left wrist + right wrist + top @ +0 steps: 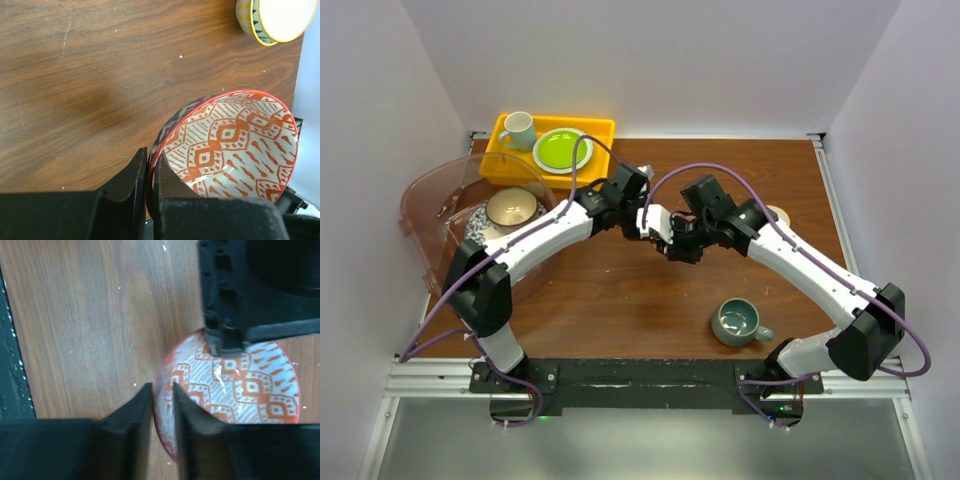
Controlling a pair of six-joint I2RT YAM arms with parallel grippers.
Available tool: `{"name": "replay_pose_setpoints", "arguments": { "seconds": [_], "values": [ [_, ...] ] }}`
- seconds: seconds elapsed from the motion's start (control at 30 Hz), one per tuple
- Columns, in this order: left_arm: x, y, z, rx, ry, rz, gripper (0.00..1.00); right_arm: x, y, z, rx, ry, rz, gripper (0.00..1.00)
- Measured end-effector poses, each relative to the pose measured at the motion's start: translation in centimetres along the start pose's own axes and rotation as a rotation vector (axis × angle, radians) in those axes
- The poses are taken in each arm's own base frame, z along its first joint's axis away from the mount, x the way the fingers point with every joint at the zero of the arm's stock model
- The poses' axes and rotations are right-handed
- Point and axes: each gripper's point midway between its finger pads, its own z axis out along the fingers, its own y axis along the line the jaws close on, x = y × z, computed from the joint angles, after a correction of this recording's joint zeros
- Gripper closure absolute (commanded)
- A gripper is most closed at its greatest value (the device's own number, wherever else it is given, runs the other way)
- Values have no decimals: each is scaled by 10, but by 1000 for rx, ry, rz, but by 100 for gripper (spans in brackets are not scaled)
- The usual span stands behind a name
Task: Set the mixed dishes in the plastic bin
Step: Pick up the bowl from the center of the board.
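Observation:
A small red-and-white patterned bowl (654, 221) (235, 145) (250, 390) hangs above the middle of the table, between the two arms. My left gripper (638, 215) (150, 160) is shut on its rim, one finger inside and one outside. My right gripper (672, 240) (162, 387) straddles the opposite rim with its jaws slightly apart and a gap beside the wall. The pinkish plastic bin (420, 200) stands at the left and holds a cream-tan bowl (512, 207) on a patterned plate (477, 223). A teal mug (738, 322) sits near the front right.
A yellow tray (505, 162) at the back holds a white mug (518, 130) and a lime-green plate (562, 150). A yellow-rimmed bowl (272, 17) stands on the table, partly hidden behind the right arm (779, 213).

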Motion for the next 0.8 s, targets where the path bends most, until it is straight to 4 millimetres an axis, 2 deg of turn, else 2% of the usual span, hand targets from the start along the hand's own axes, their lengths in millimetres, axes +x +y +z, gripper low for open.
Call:
{"name": "replay_pose_setpoints", "arguments": {
  "seconds": [0.1, 0.3, 0.47, 0.57, 0.7, 0.8],
  "values": [
    [-1, 3, -6, -16, -12, 19, 100, -7, -3, -4, 3, -24, 9, 47],
    [-13, 6, -25, -27, -69, 20, 100, -22, -8, -17, -1, -76, 26, 31],
    [-29, 15, -51, -37, -142, 0, 100, -30, -12, -32, -14, -115, 47, 25],
    [-38, 18, -64, -34, -184, -1, 100, -41, -19, -44, -13, -170, 53, 22],
    [-44, 25, -78, -43, -229, -2, 100, -51, -36, -68, 17, -231, 77, 20],
    [-50, 32, -90, -56, -266, 2, 100, -48, -50, -83, 57, -255, 111, 18]
  ]
}}
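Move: The red-patterned bowl is already gripped by its left rim in the left hand, its middle roughly 5 cm to the right. Its destination, the plastic bin, is centred about 35 cm left, level fore-and-aft and some 8 cm below, with the beige bowl inside it 29 cm left and 5 cm ahead. The patterned bowl lies about 5 cm ahead and 2 cm left of the right hand; the yellow-rimmed bowls are 22 cm right and 5 cm ahead of that hand. The patterned bowl goes left and up with the left hand, about 8 cm sideways and 7 cm up towards the bin, the closed fingers keeping their pinch on the rim as the wrist tilts some 15 degrees. The right fingers, already parting, open wide and let go of the near rim; that hand rises about 10 cm, easing slightly forward, its fingers tilting up. ##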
